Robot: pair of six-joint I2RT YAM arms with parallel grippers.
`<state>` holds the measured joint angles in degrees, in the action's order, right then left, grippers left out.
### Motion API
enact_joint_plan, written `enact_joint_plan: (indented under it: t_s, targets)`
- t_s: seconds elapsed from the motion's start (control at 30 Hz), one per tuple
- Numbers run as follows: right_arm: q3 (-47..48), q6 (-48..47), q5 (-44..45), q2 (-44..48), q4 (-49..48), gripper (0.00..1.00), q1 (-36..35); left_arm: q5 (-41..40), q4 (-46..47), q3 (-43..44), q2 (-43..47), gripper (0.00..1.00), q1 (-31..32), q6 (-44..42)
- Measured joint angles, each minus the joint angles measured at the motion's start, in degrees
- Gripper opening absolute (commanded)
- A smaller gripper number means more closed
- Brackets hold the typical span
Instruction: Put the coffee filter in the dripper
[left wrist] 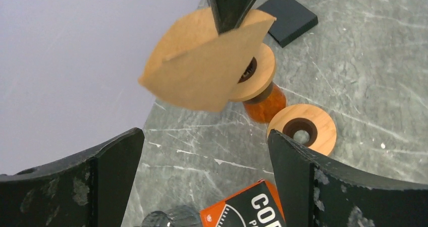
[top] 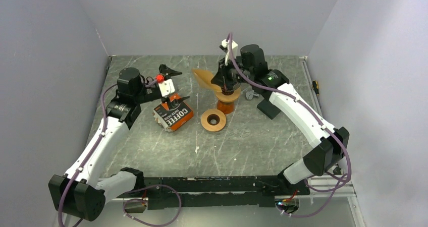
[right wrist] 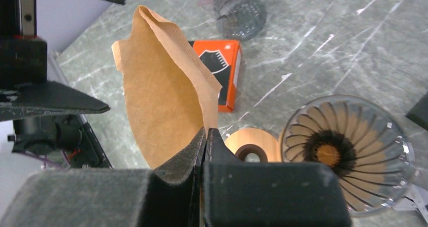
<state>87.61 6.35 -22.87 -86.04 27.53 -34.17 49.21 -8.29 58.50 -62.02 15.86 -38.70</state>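
My right gripper (top: pixel 225 88) (right wrist: pixel 206 132) is shut on the lower edge of a brown paper coffee filter (top: pixel 204 78) (right wrist: pixel 161 101). It holds the filter in the air, partly opened, just left of the dripper. The filter also shows in the left wrist view (left wrist: pixel 202 70). The dripper (right wrist: pixel 348 154) is a clear ribbed glass cone with a wooden collar (left wrist: pixel 257 75) on an orange base (top: pixel 225 107); the cone is empty. My left gripper (top: pixel 171 86) (left wrist: pixel 204 136) is open and empty above the coffee filter box.
An orange and black coffee filter box (top: pixel 174 116) (left wrist: pixel 247 207) (right wrist: pixel 222 70) lies left of centre. A loose wooden ring (top: pixel 213 120) (left wrist: pixel 303 128) lies in front of the dripper. A small clear glass (right wrist: pixel 237 10) stands by the box. A black block (top: pixel 269 107) sits to the right.
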Motion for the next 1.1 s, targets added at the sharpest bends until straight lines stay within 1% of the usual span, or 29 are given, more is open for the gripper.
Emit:
enact_joint_plan:
  t_s: [0.13,0.27,0.37,0.43,0.6,0.67,0.73,0.77,0.9,0.97,1.1]
  targets:
    - [1.1,3.1,-0.2,0.0,-0.1,0.0,3.9,-4.3,4.8,-1.4,0.4,0.99,0.0,10.2]
    - [0.7,7.0,-2.3,0.3,-0.6,0.0,9.5,-10.3,6.6,-1.4,-0.3,1.0,0.0,22.1]
    - [-0.5,10.0,-4.1,1.4,-1.1,0.0,13.4,-13.9,4.5,0.9,-2.9,1.0,0.0,30.4]
    - [-0.9,11.4,-4.7,2.2,-1.1,0.0,15.2,-16.2,0.6,4.9,-6.5,0.99,0.0,36.2]
    - [-1.0,12.7,-5.1,3.5,-1.1,0.0,15.6,-16.3,-7.9,16.0,-17.1,0.99,0.0,47.2]
    - [-1.1,12.7,-4.9,4.0,-1.0,0.0,15.5,-16.0,-10.0,18.6,-20.6,0.97,0.0,52.5]
    - [-1.2,12.7,-4.2,4.3,-0.9,0.0,15.5,-15.6,-11.0,20.0,-23.7,0.97,0.0,58.4]
    - [-1.2,12.7,-3.5,4.5,-0.8,0.0,15.5,-15.4,-11.1,20.1,-24.8,0.99,0.0,61.1]
    - [-1.4,12.3,-0.9,5.1,-0.2,0.0,15.5,-15.3,-11.3,20.2,-27.3,1.0,1.3,70.2]
    - [-1.4,12.1,0.4,5.2,0.2,0.0,15.5,-16.3,-11.8,21.1,-27.7,0.99,2.8,72.8]
    - [-1.5,11.1,2.9,5.2,1.4,0.0,15.5,-19.1,-13.8,26.6,-28.2,1.0,6.2,75.1]
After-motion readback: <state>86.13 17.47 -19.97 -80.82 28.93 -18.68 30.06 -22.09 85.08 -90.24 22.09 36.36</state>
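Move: Below the right hand, which already holds the paper filter, the dripper sits on its carafe, middle about 5 cm ahead, 5 cm right and 9 cm down. The loose wooden ring lies some 4 cm back, 1 cm left and 21 cm down; the wrench about 14 cm ahead, 18 cm right, 22 cm down. From the empty left hand, the dripper is roughly 8 cm ahead, 17 cm right, 11 cm down; the coffee box 3 cm ahead, 7 cm left, 22 cm down. Carrying the filter in its still-shut fingers, the right hand swings about 10 cm right and 5 cm forward, over and past the dripper, rising slightly and turning some 20 degrees clockwise. The left hand, kept wide open, goes forward, dips and partly rises again while shifting right towards the dripper, rolling roughly 85 degrees counter-clockwise seen from behind it. ##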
